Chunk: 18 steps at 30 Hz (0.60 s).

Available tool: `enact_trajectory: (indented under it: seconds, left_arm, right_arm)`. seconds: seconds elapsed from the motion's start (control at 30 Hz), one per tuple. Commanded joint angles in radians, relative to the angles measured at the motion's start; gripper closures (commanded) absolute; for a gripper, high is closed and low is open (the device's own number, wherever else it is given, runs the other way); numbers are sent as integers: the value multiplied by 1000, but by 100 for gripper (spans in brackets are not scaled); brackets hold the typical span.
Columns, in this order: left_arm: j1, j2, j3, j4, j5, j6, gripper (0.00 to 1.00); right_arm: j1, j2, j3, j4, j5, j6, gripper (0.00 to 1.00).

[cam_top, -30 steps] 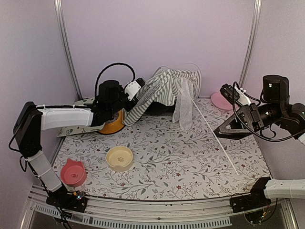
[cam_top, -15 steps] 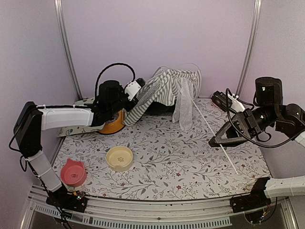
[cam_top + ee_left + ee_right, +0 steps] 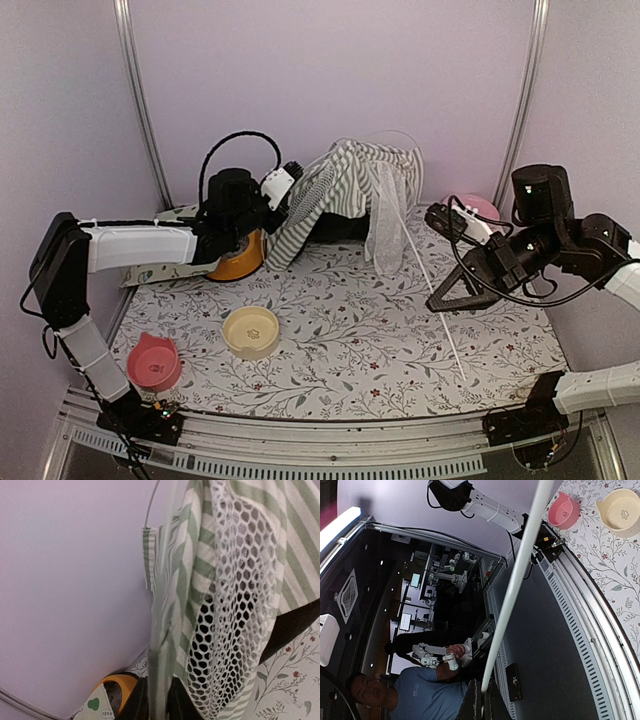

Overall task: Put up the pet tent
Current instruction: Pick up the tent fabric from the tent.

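Observation:
The pet tent [image 3: 345, 185] is a crumpled heap of green-and-white striped fabric at the back of the table, and its lace flap [image 3: 384, 235] hangs down in front. My left gripper [image 3: 290, 178] is opening around the tent's left edge. In the left wrist view its dark fingers [image 3: 134, 704] are slightly open around a fabric-covered pole [image 3: 159, 645] beside white mesh [image 3: 235, 600]. A thin white pole [image 3: 430, 290] slants from the tent toward the front right. My right gripper [image 3: 437, 303] is shut on that white pole [image 3: 512, 592] near its lower half.
A yellow bowl [image 3: 251, 331] and a pink bowl [image 3: 154, 361] sit front left on the floral table cover. An orange bowl [image 3: 237, 262] and a printed cream mat [image 3: 160, 270] lie under my left arm. A pink dish [image 3: 480, 207] sits at the back right.
My right arm swung left and down to the white pole and shut on it; the pole's near end shifted left. The left gripper stayed in place and opened slightly.

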Motion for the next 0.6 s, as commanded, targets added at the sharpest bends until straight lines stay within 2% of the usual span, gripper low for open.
enact_trajectory:
  seconds: [0.0, 0.03, 0.13, 0.27, 0.4, 0.57]
  left_arm:
    - [12, -44, 7, -7, 39, -63, 70]
    - [11, -58, -5, -1, 48, -87, 62]
    - [1, -111, -37, 31, 68, -152, 55]
    - [-45, -190, -121, 119, 60, -221, 52]
    - [-135, -256, -231, 268, 29, -266, 47]
    - [-244, -168, -224, 377, -53, -312, 43]
  right_arm:
    - [13, 20, 27, 106, 34, -84, 100]
    - [13, 25, 25, 120, 46, -84, 100]
    - [15, 43, 22, 155, 85, -86, 100]
    - [16, 64, 20, 195, 146, -84, 100]
    - [21, 88, 16, 220, 177, -83, 100]
    - [32, 119, 23, 244, 188, -86, 100]
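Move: The left hand still pinches the tent's pole beside the cloth. The middle of the striped fabric is roughly 8 cm ahead of it and 15 cm right, about level. The hanging mesh flap is some 23 cm right, level fore and aft and 8 cm lower; the orange frame is 12 cm left, 3 cm ahead and 20 cm below. From the right hand, holding the loose white rod, the striped fabric lies about 47 cm ahead, 10 cm left and 12 cm lower. The left fingers let go of the pole, opening to a bit over half, and the hand pulls back from the tent by about 10 cm while rising some 6 cm, then edging right. It rolls about 20 degrees, left side down, swinging slightly clockwise. The right hand keeps its pinch on the rod and carries it forward and left towards the tent, some 5 cm. ##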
